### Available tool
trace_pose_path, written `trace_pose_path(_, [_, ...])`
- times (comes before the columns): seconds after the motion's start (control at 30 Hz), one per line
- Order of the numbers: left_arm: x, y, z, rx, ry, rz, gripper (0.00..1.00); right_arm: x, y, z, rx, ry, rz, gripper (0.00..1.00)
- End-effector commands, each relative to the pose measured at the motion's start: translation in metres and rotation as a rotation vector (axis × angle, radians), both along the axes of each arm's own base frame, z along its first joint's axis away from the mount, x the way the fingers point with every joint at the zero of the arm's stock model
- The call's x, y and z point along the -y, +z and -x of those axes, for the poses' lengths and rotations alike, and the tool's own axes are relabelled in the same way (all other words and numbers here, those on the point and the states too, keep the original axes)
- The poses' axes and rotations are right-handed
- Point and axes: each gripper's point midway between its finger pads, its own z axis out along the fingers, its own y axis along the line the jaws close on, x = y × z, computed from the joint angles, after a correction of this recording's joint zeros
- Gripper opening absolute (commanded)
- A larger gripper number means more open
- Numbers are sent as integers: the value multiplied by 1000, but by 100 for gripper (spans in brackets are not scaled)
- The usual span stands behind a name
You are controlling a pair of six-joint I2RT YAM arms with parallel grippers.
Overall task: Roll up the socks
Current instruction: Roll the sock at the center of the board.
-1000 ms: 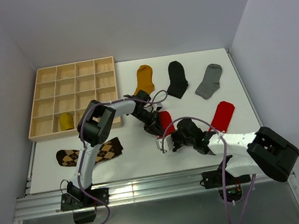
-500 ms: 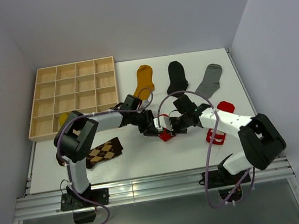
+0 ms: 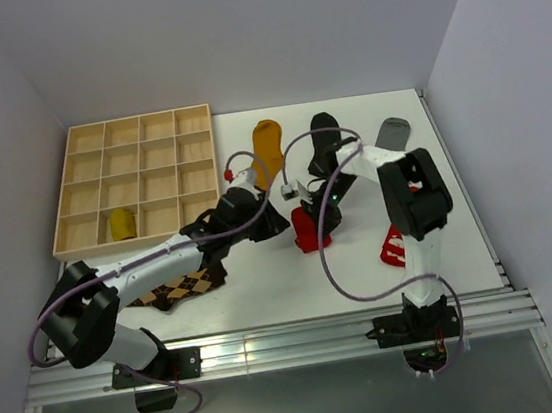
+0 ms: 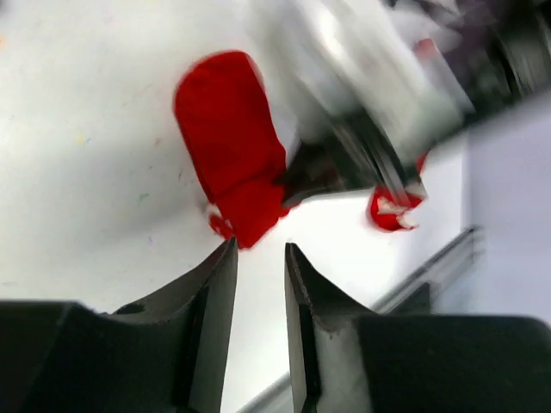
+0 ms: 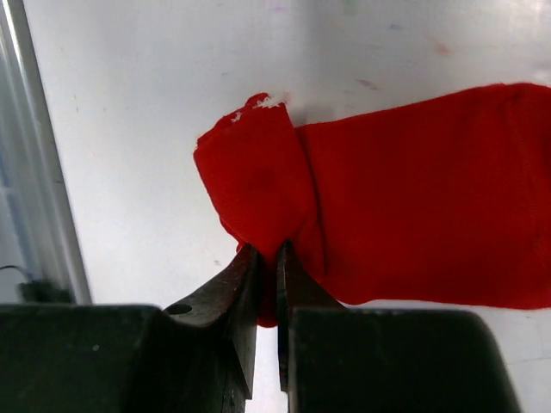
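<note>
A red sock (image 5: pixel 413 189) lies near the table's middle with its near end folded over. My right gripper (image 5: pixel 269 251) is shut on that fold (image 5: pixel 258 185). From above, the right gripper (image 3: pixel 312 216) sits on the red sock (image 3: pixel 307 236). My left gripper (image 4: pixel 261 249) is open and empty, just short of the sock's (image 4: pixel 231 159) end; in the top view the left gripper (image 3: pixel 277 227) is left of it. A second red sock (image 3: pixel 394 245) lies flat to the right. Yellow (image 3: pixel 267 142), black (image 3: pixel 326 130) and grey (image 3: pixel 393 132) socks lie flat at the back. An argyle sock (image 3: pixel 180 286) lies front left.
A wooden grid tray (image 3: pixel 136 133) stands at the back left with a rolled yellow bundle (image 3: pixel 121 223) in a front cell. The right arm (image 3: pixel 410 190) arches over the table's right half. A metal rail (image 3: pixel 273 348) runs along the near edge.
My left gripper has let go of the red sock, opened and drawn back left. The right arm swung up and over, and its gripper closed on the sock's folded end.
</note>
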Motion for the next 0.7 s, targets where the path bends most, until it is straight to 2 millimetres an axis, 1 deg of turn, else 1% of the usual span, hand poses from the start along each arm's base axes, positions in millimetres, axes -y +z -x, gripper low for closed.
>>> trace_pose_path(0.0, [-8,17,-14,331,19,-252,34,10,11,5,-212,-38,41,11])
trace_pose_path(0.03, [-1,12,-7,364,-3,-304,34,10,4,7,-276,-36,50,12])
trace_pose_path(0.07, [-2,16,-12,425,22,-358,35,12,7,10,-330,-51,67,12])
trace_pose_path(0.1, [-1,14,-12,503,-27,-441,36,10,10,1,-334,-61,64,12])
trace_pose_path(0.13, [11,9,-4,556,-50,-487,36,12,3,2,-380,-64,80,12])
trace_pose_path(0.17, [17,9,-1,603,-63,-523,39,12,2,1,-396,-79,99,12])
trace_pose_path(0.2, [17,9,-3,673,-88,-598,41,13,-1,-4,-394,-93,114,12])
trace_pose_path(0.23, [31,5,4,720,-122,-612,44,14,-7,-3,-415,-97,132,12])
trace_pose_path(0.27, [36,4,6,757,-139,-632,47,17,-9,-4,-428,-106,150,12])
trace_pose_path(0.3, [41,2,8,809,-197,-678,48,17,-11,-5,-432,-114,160,12])
trace_pose_path(0.33, [49,-6,15,831,-246,-692,50,18,-16,-5,-448,-121,173,12])
trace_pose_path(0.37, [57,-5,15,852,-266,-679,52,20,-17,-5,-450,-120,184,12])
trace_pose_path(0.4, [62,-15,16,867,-315,-706,53,21,-19,-5,-444,-125,192,12])
trace_pose_path(0.43, [67,-15,16,876,-324,-703,54,22,-21,-7,-438,-132,197,12])
trace_pose_path(0.47, [69,-18,16,907,-362,-737,54,22,-19,-7,-443,-134,196,12])
trace_pose_path(0.5, [75,-26,20,910,-406,-735,55,23,-20,-8,-439,-138,201,12])
trace_pose_path(0.57, [81,-29,23,927,-455,-753,63,22,-20,-12,-438,-161,210,12])
trace_pose_path(0.6, [83,-38,24,923,-477,-777,63,22,-19,-12,-443,-160,212,12])
trace_pose_path(0.63, [91,-37,29,935,-505,-771,64,23,-19,-11,-458,-160,217,12])
trace_pose_path(0.67, [93,-39,30,951,-524,-794,64,23,-19,-12,-456,-162,218,12])
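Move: The centre red sock lies about 7 cm to the left gripper's right, 2 cm ahead and 11 cm below. From it the ochre sock is about 19 cm ahead and 4 cm left, the argyle sock about 25 cm left and 8 cm back. The right gripper is pinching the red sock's near end, its middle 3 cm ahead, 2 cm left; from this gripper the black sock stands 22 cm ahead, 3 cm right, the other red sock 18 cm right, 1 cm ahead. Bring the left gripper to the right and down, about 6 cm each way and some 3 cm back, towards the near end of the red sock, rolling the wrist about 70 degrees clockwise, looking along the fingers, and opening them; stop short of the cloth. With the right, keep the pinch, ease the sock's end forward about 1 cm and swing the fingertips some 25 degrees back towards the base. ##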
